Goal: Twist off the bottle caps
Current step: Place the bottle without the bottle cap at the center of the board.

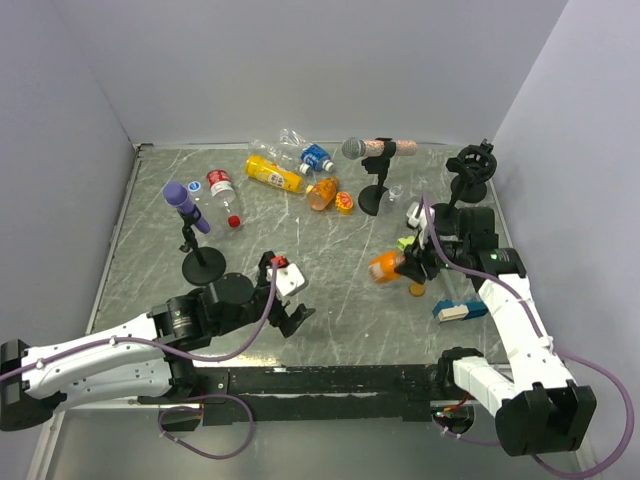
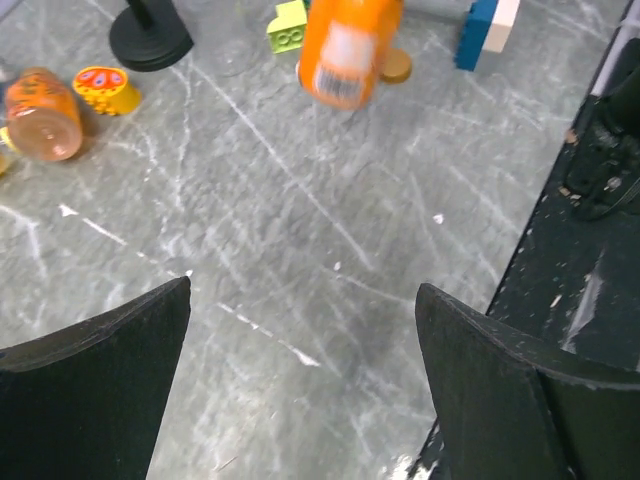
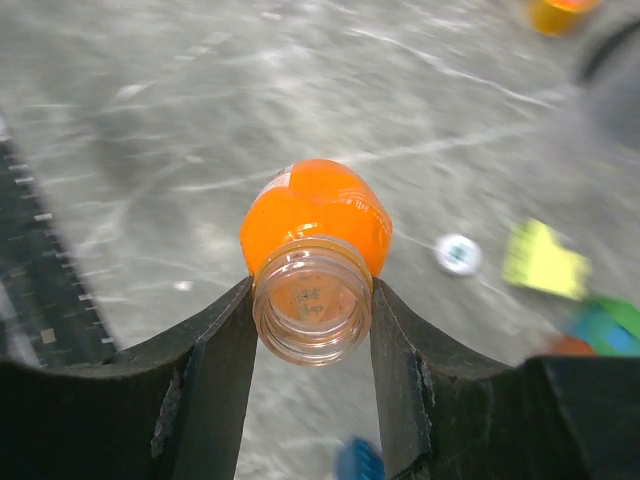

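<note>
My right gripper (image 3: 312,300) is shut on the neck of a stubby orange bottle (image 3: 315,205), whose mouth is uncapped and faces the wrist camera. From above, that bottle (image 1: 385,267) hangs by the right gripper (image 1: 408,262) well above the table. An orange-brown cap (image 1: 417,290) lies right beside it, seen also in the left wrist view as the same cap (image 2: 397,66). A white cap (image 3: 459,254) lies loose. My left gripper (image 1: 292,297) stands open and empty over bare table (image 2: 303,320). More bottles lie at the back: yellow (image 1: 272,175), blue-labelled (image 1: 312,156), red-labelled (image 1: 220,185) and orange (image 1: 322,193).
A purple-headed microphone (image 1: 185,207) and a grey-headed one (image 1: 355,148) stand on black round bases. A yellow-green block (image 1: 405,243) and a blue-and-white block (image 1: 455,311) lie near the right arm. A black clamp stand (image 1: 472,165) is at the back right. Grey walls enclose the table.
</note>
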Controlling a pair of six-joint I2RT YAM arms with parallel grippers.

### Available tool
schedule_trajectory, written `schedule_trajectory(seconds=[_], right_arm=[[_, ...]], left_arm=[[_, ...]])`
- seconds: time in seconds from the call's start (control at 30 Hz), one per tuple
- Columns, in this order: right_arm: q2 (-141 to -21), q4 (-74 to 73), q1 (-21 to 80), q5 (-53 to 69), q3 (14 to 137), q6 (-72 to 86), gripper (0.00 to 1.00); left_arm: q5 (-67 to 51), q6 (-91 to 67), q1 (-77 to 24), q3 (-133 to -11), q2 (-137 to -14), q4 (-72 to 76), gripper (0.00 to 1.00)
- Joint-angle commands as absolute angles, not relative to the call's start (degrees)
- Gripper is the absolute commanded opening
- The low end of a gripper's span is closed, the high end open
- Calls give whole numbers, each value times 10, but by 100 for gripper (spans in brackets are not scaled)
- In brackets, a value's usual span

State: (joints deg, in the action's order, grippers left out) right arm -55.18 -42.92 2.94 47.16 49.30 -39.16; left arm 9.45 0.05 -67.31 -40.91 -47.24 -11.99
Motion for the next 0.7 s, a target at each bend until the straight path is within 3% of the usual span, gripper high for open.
schedule_trajectory(seconds=[0.0, 0.3, 0.67], right_arm=[[-581, -400, 25, 321, 551, -352, 2], [-657, -389, 10, 214, 564, -341, 4], [-764, -389, -29, 193, 604, -337, 7]], left_arm=[[112, 36, -672, -401, -459, -153, 97], [101, 36, -678, -404, -489, -196, 97], [93, 37, -678, -396, -479, -190, 97]])
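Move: The right hand already holds the capless orange bottle; the bare patch of board it is taken to lies about 11 cm ahead, 5 cm to its right and 14 cm below. Around that patch, the white cap stands some 6 cm to its left and 3 cm beyond, the yellow-green block about 9 cm beyond and 3 cm to its left, the orange cap 7 cm nearer. From the empty left hand the patch is about 21 cm ahead and 34 cm right. Rightward and forward at first, then also sinking, the right hand carries the orange bottle some 9 cm right, 7 cm forward and 6 cm down towards the bare patch. Its wrist turns clockwise and tips the bottle's base more steeply down, some 30 degrees in all, the fingers keeping hold at the neck. The left hand, wide open, sinks about 4.5 cm and drifts a little left. ##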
